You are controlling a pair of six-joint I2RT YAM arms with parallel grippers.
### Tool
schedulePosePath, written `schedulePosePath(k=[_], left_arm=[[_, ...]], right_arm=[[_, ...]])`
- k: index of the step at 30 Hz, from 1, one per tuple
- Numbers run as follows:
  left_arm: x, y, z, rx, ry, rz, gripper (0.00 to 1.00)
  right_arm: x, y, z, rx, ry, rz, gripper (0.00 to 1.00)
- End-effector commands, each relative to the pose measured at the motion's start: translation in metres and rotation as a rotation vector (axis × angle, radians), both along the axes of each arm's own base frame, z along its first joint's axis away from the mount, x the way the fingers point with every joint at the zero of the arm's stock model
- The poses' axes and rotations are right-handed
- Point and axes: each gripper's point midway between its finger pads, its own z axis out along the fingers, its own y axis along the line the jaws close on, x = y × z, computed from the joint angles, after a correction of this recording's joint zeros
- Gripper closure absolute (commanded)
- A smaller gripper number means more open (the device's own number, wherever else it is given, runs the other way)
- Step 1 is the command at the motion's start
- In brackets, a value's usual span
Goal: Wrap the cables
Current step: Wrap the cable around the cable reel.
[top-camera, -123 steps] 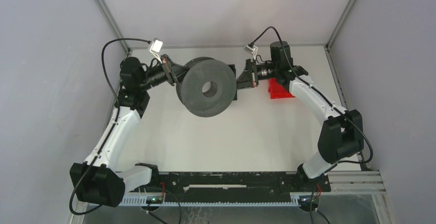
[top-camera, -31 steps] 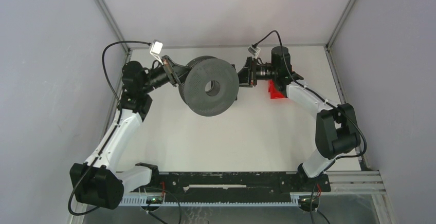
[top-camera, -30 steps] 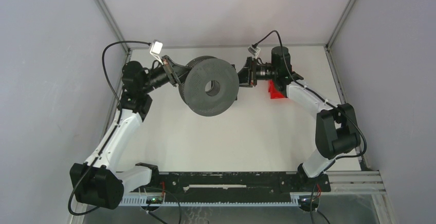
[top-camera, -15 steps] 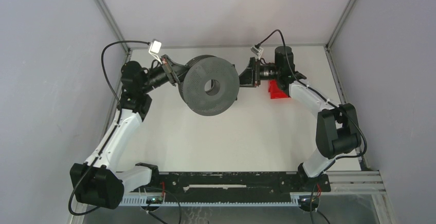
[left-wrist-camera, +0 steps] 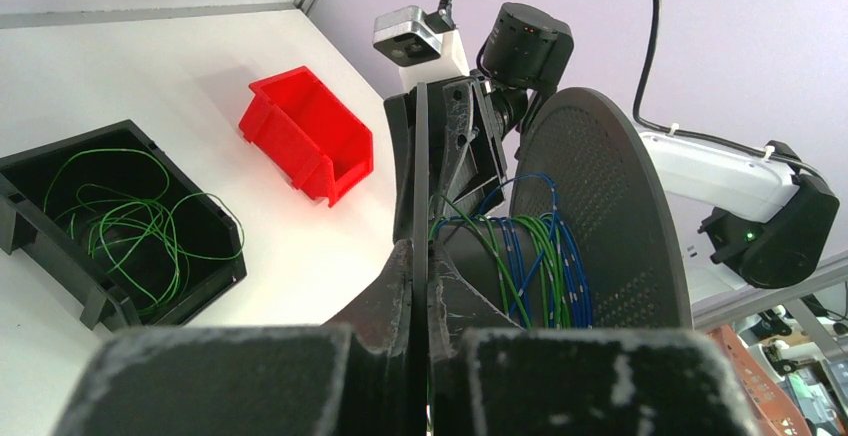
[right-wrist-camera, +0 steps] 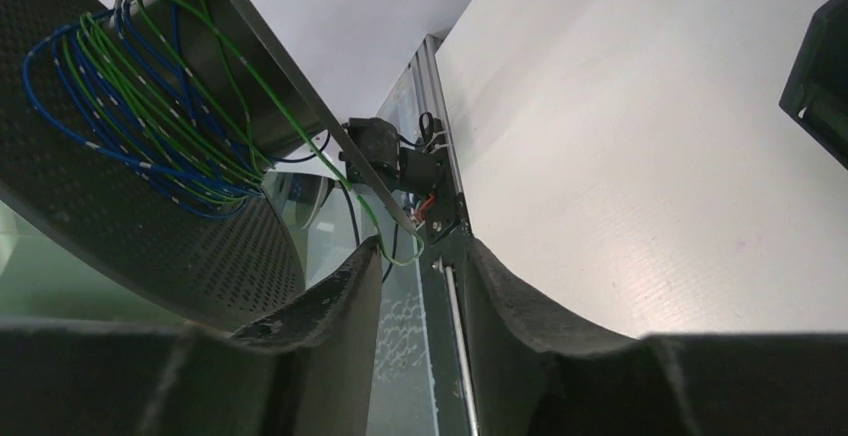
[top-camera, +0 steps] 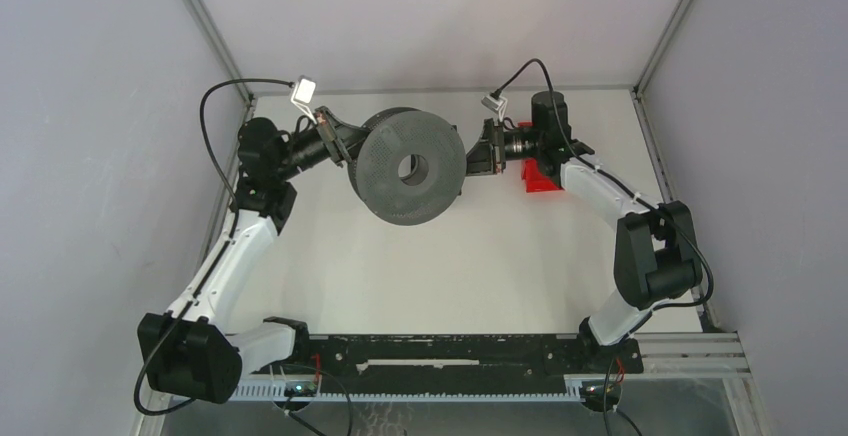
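Note:
A big dark grey spool point(top-camera: 385, 184) hangs above the table between both arms. My left gripper point(left-wrist-camera: 421, 256) is shut on the spool's thin flange point(left-wrist-camera: 421, 176). Green and blue cables point(left-wrist-camera: 530, 256) are wound round the hub. In the right wrist view these cables point(right-wrist-camera: 140, 106) lie in loose turns against the perforated flange point(right-wrist-camera: 130, 226). One green strand point(right-wrist-camera: 300, 141) runs down from them and curls by my right gripper point(right-wrist-camera: 420, 276). That gripper stands open at the spool's right side point(top-camera: 472, 156), with a clear gap between its fingers.
A black bin point(left-wrist-camera: 40, 256) with loose green cables point(left-wrist-camera: 130, 226) sits on the table under the spool. A red bin point(left-wrist-camera: 310, 146) stands beside it, and in the top view the red bin point(top-camera: 542, 178) lies under my right forearm. White walls close in the table point(top-camera: 450, 256).
My right wrist has turned and shifted a little at the spool's right side. The left gripper has kept its hold on the flange, and the spool has barely moved.

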Motion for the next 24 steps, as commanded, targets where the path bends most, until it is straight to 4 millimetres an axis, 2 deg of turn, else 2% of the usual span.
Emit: schedulePosePath(k=[1, 8, 11, 15, 19, 24], left_arm=[[-0.004, 0.001, 0.012, -0.031, -0.050, -0.011, 1.00], [-0.003, 0.002, 0.009, -0.027, -0.046, -0.007, 1.00], [-0.003, 0.002, 0.009, -0.027, -0.045, -0.007, 1.00], [-0.001, 0.003, 0.007, -0.027, -0.039, -0.004, 1.00], [-0.001, 0.004, 0.008, -0.034, -0.039, -0.002, 1.00], [-0.001, 0.002, 0.012, -0.070, -0.023, -0.013, 1.00]], right_arm=[[-0.011, 0.003, 0.026, 0.046, -0.151, 0.059, 0.61], [-0.015, 0.004, 0.032, 0.057, -0.161, 0.075, 0.89], [-0.017, 0.004, 0.035, 0.062, -0.173, 0.079, 0.94], [-0.021, 0.002, 0.038, 0.062, -0.183, 0.086, 1.00], [-0.026, 0.003, 0.039, 0.063, -0.186, 0.098, 1.00], [-0.035, 0.014, 0.041, 0.069, -0.195, 0.129, 1.00]])
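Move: The green cable's loose end hangs almost between the right hand's open fingertips, about 1 cm back and 1 cm to the left. From that hand the reel's middle is some 6 cm left, 2 cm back and 7 cm above; the black tray lies roughly 10 cm ahead, straight out, and the red tray about 10 cm ahead and 20 cm right, both some 22 cm below. From the left hand the cable end lies about 12 cm right, level fore-and-aft, 8 cm lower. Right fingers shut on the green cable end, drawing back and up about 3 cm, left holding the reel. ##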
